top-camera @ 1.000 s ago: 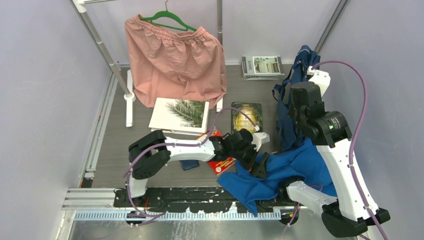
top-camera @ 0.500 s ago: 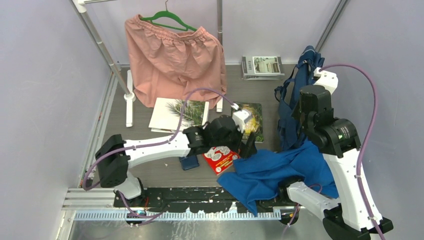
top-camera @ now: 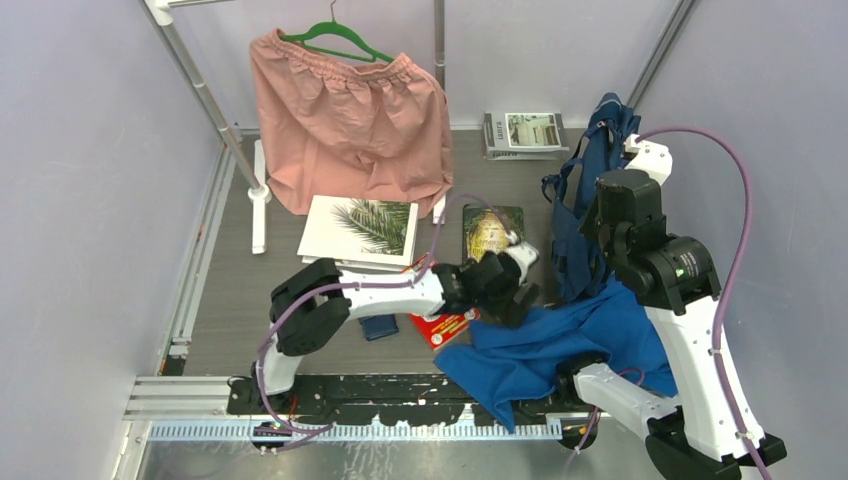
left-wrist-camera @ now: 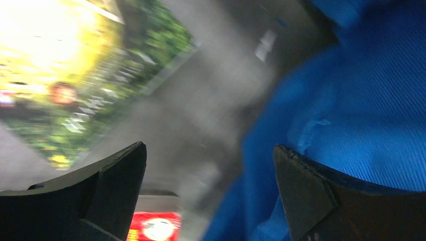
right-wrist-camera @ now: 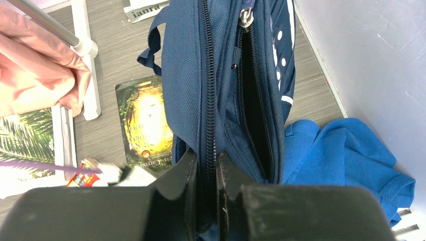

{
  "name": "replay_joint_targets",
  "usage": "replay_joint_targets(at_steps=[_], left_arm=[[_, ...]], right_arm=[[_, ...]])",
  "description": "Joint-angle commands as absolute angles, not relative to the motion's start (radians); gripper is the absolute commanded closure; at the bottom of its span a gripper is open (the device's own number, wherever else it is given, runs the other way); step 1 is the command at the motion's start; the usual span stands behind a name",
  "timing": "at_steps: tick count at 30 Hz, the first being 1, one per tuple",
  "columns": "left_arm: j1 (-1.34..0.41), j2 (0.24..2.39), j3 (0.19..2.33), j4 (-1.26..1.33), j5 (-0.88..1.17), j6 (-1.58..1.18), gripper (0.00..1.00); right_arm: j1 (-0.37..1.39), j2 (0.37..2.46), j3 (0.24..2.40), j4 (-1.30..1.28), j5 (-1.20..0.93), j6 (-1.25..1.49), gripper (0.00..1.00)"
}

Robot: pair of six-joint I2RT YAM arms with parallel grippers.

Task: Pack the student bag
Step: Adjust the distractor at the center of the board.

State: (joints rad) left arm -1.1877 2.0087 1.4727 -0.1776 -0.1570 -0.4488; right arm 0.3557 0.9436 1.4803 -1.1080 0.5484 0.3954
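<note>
The student bag (top-camera: 578,205), navy with white dots, hangs upright at the right of the table. Its main zip gapes open in the right wrist view. My right gripper (right-wrist-camera: 206,168) is shut on the student bag (right-wrist-camera: 221,75), pinching the zipper edge from above. My left gripper (top-camera: 515,297) stands open, low over the table at the left edge of a royal-blue cloth (top-camera: 560,345). In the left wrist view the left gripper (left-wrist-camera: 208,148) is wide open and holds nothing. The blue cloth (left-wrist-camera: 361,100) lies by its right finger, grey table between the fingers.
A green and yellow book (top-camera: 490,232) lies just behind the left gripper, a red packet (top-camera: 445,325) and a small navy wallet (top-camera: 379,327) to its left. A palm-leaf book (top-camera: 360,228), pink shorts (top-camera: 350,120) on a rack and magazines (top-camera: 525,132) sit further back.
My left gripper, still open, swung from the cloth's edge back over the green book, then returned to the cloth's left edge. The right arm lifted slightly, then held the bag still.
</note>
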Motion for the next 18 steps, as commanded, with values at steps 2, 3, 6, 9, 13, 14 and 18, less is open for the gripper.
replay_joint_targets(at_steps=[2,3,6,9,13,14,18], left_arm=[[-1.268,1.901,1.379,-0.097,0.084,-0.351,0.04],[-1.281,1.88,1.363,-0.085,0.136,-0.321,0.04],[-1.314,1.868,1.385,-0.141,0.241,-0.261,0.04],[-1.298,1.871,1.414,-0.209,0.267,-0.282,0.02],[-1.205,1.804,1.349,-0.175,0.288,-0.357,0.01],[-1.179,1.781,1.331,-0.169,0.29,-0.373,0.01],[-1.073,1.652,1.247,-0.178,0.275,-0.406,0.01]], right_arm=[[0.35,0.927,1.512,-0.939,0.596,0.385,0.99],[0.35,0.928,1.509,-0.935,0.596,0.383,0.99],[0.35,0.938,1.501,-0.924,0.594,0.383,0.99],[0.35,0.951,1.504,-0.922,0.56,0.375,0.99],[0.35,0.979,1.545,-0.951,0.384,0.312,0.99],[0.351,1.003,1.558,-0.967,0.36,0.3,0.99],[0.351,1.102,1.615,-1.039,0.099,0.242,0.99]])
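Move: The open left gripper hovers about 6 cm above the cloth's edge; the crumpled blue cloth's middle lies some 12 cm right and 6 cm back of it. The yellow-and-green book is about 16 cm ahead and 5 cm left, the red book 18 cm left and 4 cm ahead. From the right hand, holding the hanging backpack, the yellow-and-green book lies roughly 20 cm left, 14 cm ahead and 32 cm down, the blue cloth 3 cm left, 8 cm back and 30 cm down. Sweep the open left gripper about 11 cm back low over the near-left part of the blue cloth, turning clockwise some 25 degrees, brushing it towards the base; then lift it 4 cm while easing forward and left. Keep the right fingers shut on the backpack's zipped edge, hold still at first, then carry it 3–4 cm left and slightly forward, towards the yellow-and-green book, turning counter-clockwise. ##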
